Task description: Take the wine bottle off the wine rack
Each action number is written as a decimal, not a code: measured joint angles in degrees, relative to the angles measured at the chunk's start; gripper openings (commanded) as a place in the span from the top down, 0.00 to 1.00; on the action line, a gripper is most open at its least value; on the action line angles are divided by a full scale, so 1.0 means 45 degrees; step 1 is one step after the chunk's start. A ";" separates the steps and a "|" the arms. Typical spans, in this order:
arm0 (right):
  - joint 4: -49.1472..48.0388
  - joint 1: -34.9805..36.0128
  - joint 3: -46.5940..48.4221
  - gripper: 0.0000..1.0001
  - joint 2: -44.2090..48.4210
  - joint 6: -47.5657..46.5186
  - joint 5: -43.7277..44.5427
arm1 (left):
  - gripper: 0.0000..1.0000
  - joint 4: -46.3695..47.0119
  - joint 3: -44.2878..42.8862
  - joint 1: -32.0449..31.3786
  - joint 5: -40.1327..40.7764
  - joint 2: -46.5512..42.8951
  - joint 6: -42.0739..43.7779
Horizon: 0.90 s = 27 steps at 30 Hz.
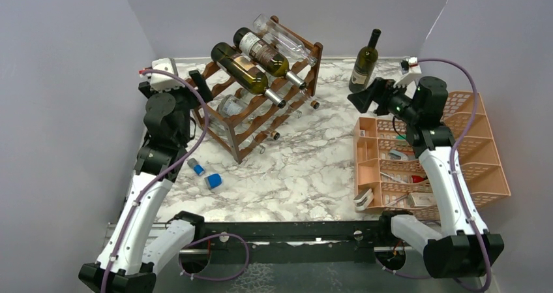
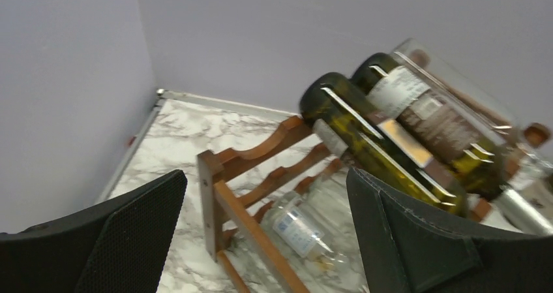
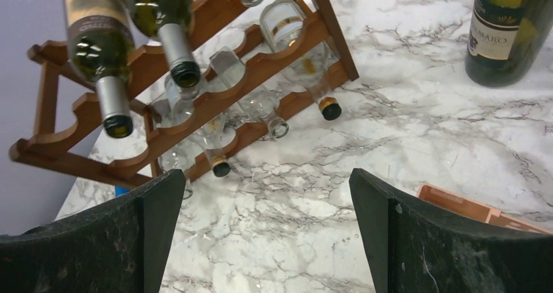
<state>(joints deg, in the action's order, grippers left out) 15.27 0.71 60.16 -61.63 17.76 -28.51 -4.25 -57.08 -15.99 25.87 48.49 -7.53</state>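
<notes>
The dark wooden wine rack (image 1: 315, 68) stands at the back left of the marble table. Two dark green wine bottles (image 1: 241, 68) (image 1: 264, 53) and a clear one (image 1: 287, 37) lie on its top tier, necks pointing right and forward. Clear bottles (image 2: 300, 224) lie on the lower tier. My left gripper (image 1: 199, 84) hovers open just left of the rack's end post (image 2: 210, 195), empty. My right gripper (image 1: 363, 97) hangs open over the table right of the rack (image 3: 332, 32), holding nothing. Another green wine bottle (image 1: 364, 61) stands upright on the table behind it.
An orange plastic tray organiser (image 1: 482, 175) with small items sits at the right. Two small blue-and-white objects (image 1: 212, 181) lie on the table in front of the rack's left end. Grey walls close in the left, back and right.
</notes>
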 measured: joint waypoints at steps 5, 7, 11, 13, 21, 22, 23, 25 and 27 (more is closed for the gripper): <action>-0.0049 0.0000 -0.0403 0.00 0.1219 -0.0107 -0.0597 | 0.01 -0.3036 -0.3196 0.0000 -0.2006 0.1127 -0.1598; -0.0078 0.0000 -0.0529 0.00 0.1423 -0.0092 -0.0879 | 0.01 -0.4235 -0.4779 0.0000 -0.2817 0.1739 -0.2618; -0.0243 0.0000 -0.0695 0.00 0.1457 0.0000 -0.1404 | 0.01 -0.5785 -0.6513 0.0000 -0.4201 0.2691 -0.5343; -0.0423 0.0000 -0.0923 0.00 0.1467 0.0102 -0.1719 | 0.01 -0.6295 -0.6649 0.0000 -0.4745 0.3079 -0.6581; -0.0510 0.0000 -0.1311 0.00 0.1651 0.0189 -0.2336 | 0.01 -0.7606 -0.6756 0.0000 -0.5435 0.5421 -1.0792; -0.0510 0.0000 -0.1311 0.00 0.1734 0.0189 -0.2356 | 0.01 -0.7703 -0.6756 0.0000 -0.5430 0.5639 -1.1166; -0.0520 0.0000 -0.1311 0.00 0.1826 0.0189 -0.2390 | 0.01 -0.7762 -0.6756 0.0000 -0.5425 0.5858 -1.1429; -0.0529 0.0000 -0.1311 0.00 0.1957 0.0189 -0.2453 | 0.01 -0.7800 -0.6790 0.0000 -0.5430 0.6324 -1.1851; -0.0539 0.0010 -0.1311 0.00 0.2011 0.0189 -0.2506 | 0.01 -0.7839 -0.6946 0.0000 -0.5435 0.6912 -1.2182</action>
<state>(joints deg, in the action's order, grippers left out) 12.84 0.75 54.26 -52.58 18.61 -39.79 -39.53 -88.33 -15.99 1.41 79.59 -62.35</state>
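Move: The left hand's wine bottle, the nearer of the two full ones on top of the rack, lies about 14 cm ahead, 15 cm to its right and 8 cm below. The second full bottle is some 6 cm farther right and 5 cm farther out than it. The empty top slot is about 9 cm ahead and 8 cm right of the hand, 10 cm below. From the right hand, the same wine bottle lies around 35 cm left and 11 cm ahead, roughly level. Towards the nearer wine bottle on the rack, the left hand sweeps about 13 cm right with fingers wide open, first rising, then dropping some 12 cm and reaching forward. Its wrist rolls left side down about 50 degrees and tips down until the open fingers line up across the bottle. The right hand, empty and open, drifts about 5 cm back and a little left, away from the standing bottle. ##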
